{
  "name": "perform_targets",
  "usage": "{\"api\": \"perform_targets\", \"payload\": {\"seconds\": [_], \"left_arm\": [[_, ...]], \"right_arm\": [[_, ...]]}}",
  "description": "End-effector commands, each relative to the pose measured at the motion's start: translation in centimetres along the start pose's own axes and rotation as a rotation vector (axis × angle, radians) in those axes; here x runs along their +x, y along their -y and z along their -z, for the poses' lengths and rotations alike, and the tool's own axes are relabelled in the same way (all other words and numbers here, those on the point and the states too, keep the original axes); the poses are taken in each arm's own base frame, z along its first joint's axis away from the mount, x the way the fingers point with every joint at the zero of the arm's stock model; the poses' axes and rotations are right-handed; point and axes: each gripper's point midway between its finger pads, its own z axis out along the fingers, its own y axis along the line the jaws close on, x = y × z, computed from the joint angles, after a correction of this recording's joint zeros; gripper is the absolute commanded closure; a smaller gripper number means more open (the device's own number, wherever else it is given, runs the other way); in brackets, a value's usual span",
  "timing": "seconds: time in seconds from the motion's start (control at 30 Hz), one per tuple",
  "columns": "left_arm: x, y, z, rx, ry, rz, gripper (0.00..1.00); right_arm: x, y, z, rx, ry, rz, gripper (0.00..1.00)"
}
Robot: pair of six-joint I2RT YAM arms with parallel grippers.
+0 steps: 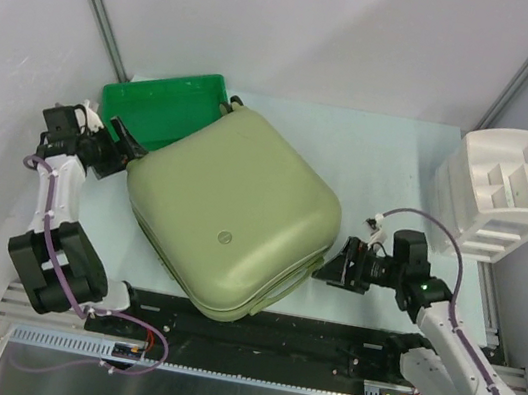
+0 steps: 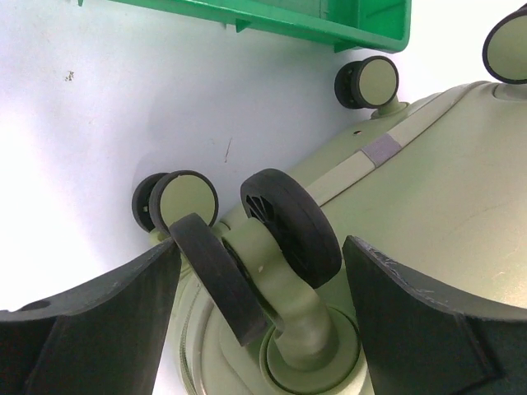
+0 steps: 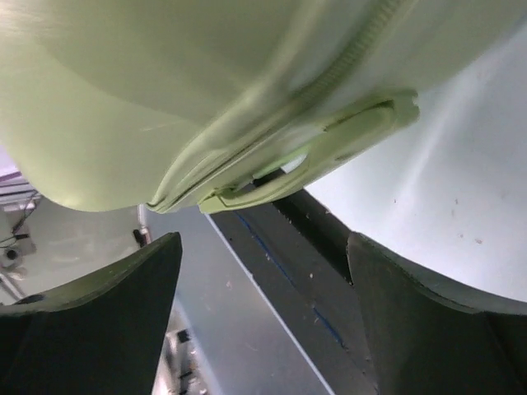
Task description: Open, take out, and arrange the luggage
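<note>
The luggage (image 1: 233, 202), a pale olive-green hard-shell suitcase, lies closed and flat in the middle of the table, turned diagonally. My left gripper (image 1: 125, 154) is at its far-left corner. In the left wrist view the left gripper (image 2: 262, 247) stands open astride a black twin caster wheel (image 2: 288, 222) of the luggage (image 2: 445, 181), with a gap beside the right finger. My right gripper (image 1: 341, 268) is just off the luggage's right side. It (image 3: 263, 239) is open with nothing between its fingers, below the luggage's side handle (image 3: 321, 152) and zipper seam (image 3: 346, 66).
A flat green tray (image 1: 158, 104) lies behind the luggage at the far left, touching it or nearly so. A white compartmented organizer (image 1: 503, 192) stands at the right edge. A black rail (image 1: 321, 339) runs along the near edge, under the luggage's near corner.
</note>
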Motion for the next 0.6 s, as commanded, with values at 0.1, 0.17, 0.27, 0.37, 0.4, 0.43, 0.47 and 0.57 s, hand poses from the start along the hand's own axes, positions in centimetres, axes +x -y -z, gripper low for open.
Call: {"api": "perform_targets", "payload": {"seconds": [0.1,0.17,0.27,0.37,0.4,0.43,0.47,0.57], "left_arm": [[3.9,2.1,2.0,0.097,-0.112,0.011,0.17],[4.0,2.0,2.2,0.093,-0.105,0.009,0.17],[3.8,1.5,2.3,0.090,-0.100,0.017,0.16],[3.1,1.2,2.7,0.084,-0.076,0.026,0.16],[2.9,1.1,2.7,0.082,-0.072,0.025,0.16],[2.7,1.0,2.8,0.084,-0.066,0.024,0.17],[2.7,1.1,2.8,0.092,-0.068,0.028,0.17],[3.0,1.2,2.7,0.109,-0.083,0.036,0.16]], "right_arm": [[0.4,0.1,-3.1,-0.080,-0.017,-0.134,0.33],[-0.3,-0.1,-3.7,-0.098,0.005,-0.138,0.35],[-0.3,0.1,-5.2,-0.118,0.017,-0.164,0.36],[0.0,0.5,-6.2,-0.104,0.029,-0.158,0.40],[-0.2,0.4,-6.4,-0.111,0.038,-0.151,0.42],[0.1,0.8,-6.8,-0.094,0.031,-0.161,0.43],[0.2,1.0,-7.1,-0.088,0.029,-0.170,0.45],[-1.2,0.9,-7.7,-0.104,0.049,-0.176,0.57]]}}
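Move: The suitcase's green carry handle lies about 7 cm left of the right hand, 4 cm nearer the base and some 6 cm lower. The suitcase's middle is some 21 cm to that hand's left and 7 cm ahead, roughly level with it; the white rack is about 29 cm right and 16 cm ahead, also about level. From the left hand the handle is around 35 cm right, 22 cm back and 9 cm lower. Contact isn't clear, but the right fingertips come right up to the suitcase's handle, half closing as they get there. The right hand drops beside the shell, then slides left in under its overhang, about 5 cm each way, rolling some 10 degrees so its forward side dips. The left hand, still open at the corner wheel, eases back 1.5 cm. ##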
